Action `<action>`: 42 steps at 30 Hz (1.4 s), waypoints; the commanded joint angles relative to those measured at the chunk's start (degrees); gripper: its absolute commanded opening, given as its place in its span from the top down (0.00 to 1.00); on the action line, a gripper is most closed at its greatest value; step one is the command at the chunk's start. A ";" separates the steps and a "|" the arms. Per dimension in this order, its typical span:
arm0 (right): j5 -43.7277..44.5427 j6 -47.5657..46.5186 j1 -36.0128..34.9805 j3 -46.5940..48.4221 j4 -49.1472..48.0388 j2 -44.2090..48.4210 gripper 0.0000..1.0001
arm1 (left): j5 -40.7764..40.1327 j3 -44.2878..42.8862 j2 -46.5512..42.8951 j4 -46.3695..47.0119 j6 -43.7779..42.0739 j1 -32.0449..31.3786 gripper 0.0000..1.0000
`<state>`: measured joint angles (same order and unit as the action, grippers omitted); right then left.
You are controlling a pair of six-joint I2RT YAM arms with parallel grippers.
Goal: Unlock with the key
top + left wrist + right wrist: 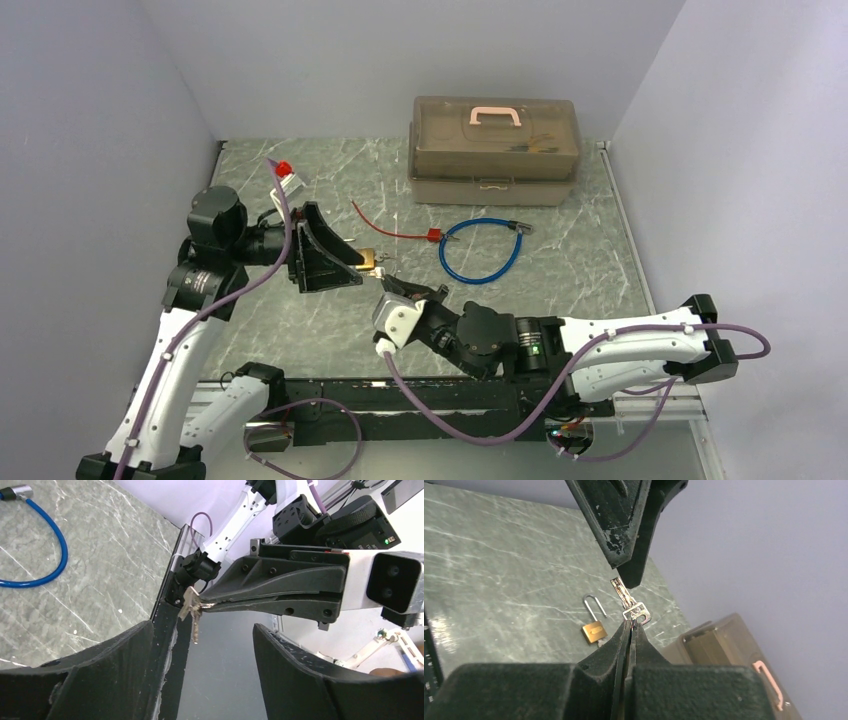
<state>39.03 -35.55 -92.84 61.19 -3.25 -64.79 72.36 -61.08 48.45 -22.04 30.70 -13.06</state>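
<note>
A small brass padlock [594, 631] lies flat on the marble table [499, 580]; one leg of its silver shackle [595, 607] seems to end outside the body. My right gripper [631, 622] is shut on the head of a silver key [630, 605], blade pointing away, in the air above and beside the padlock. In the left wrist view the key [192, 612] hangs from the right gripper [205, 602]. My left gripper [204, 627] is open with nothing between its fingers, just beyond the key. From above, the padlock [368, 260] shows between the left gripper [352, 270] and the right gripper [388, 282].
A translucent brown toolbox [495, 150] with a pink handle stands at the back. A coiled blue cable lock [480, 250] lies in front of it, with a thin red cable [385, 228] to its left. A red-capped item [285, 170] sits far left. Walls close in both sides.
</note>
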 commanded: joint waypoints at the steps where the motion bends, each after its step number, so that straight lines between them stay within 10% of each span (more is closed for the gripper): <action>1: 4.52 -5.60 -0.55 2.10 -5.98 -0.59 1.00 | 0.81 0.75 -1.52 3.50 3.80 0.64 0.33; 14: 3.08 -7.33 -0.54 4.09 -9.94 -3.55 1.00 | 1.48 1.26 -1.68 7.80 9.12 1.11 0.42; 26: 2.80 -7.36 -0.48 4.86 -10.07 -5.00 1.00 | 2.70 0.61 -1.57 9.64 9.92 1.20 0.94; 32: 2.45 -5.53 -0.48 5.16 -8.34 -5.00 0.99 | 2.31 -0.53 -1.48 9.17 8.50 1.37 1.00; 37: -3.47 4.99 1.05 9.21 3.26 -2.40 0.62 | -0.23 -6.18 -0.34 -0.28 -3.36 1.35 1.00; 42: -28.11 21.45 12.88 22.34 24.84 0.66 0.52 | -3.74 -11.44 2.44 -12.73 -18.71 -1.11 1.00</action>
<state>31.35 -29.19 -89.21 74.26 7.51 -69.49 71.42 -68.25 49.80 -25.12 26.33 -12.34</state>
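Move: The key is held in the right fingertips, about 2 cm to the right of the left hand point and 1 cm behind it, at its height. From the right hand point, the key lies about 2 cm left and 1 cm ahead. The open padlock lies on the table some 33 cm below the left hand, roughly 15 cm ahead and 2 cm left. The red cable's head is about 22 cm ahead and 13 cm right, equally low. The left fingers, still well open, close on the key held out by the right fingertips, the left hand holding nearly in place and rising only 1 cm. Meanwhile the right hand eases some 2 cm left and 2 cm up, feeding the key between them. Once the left grip is shut, the right fingers open to nearly half and let go; then both hands rise another 1.5–2 cm and start turning at the wrist. ##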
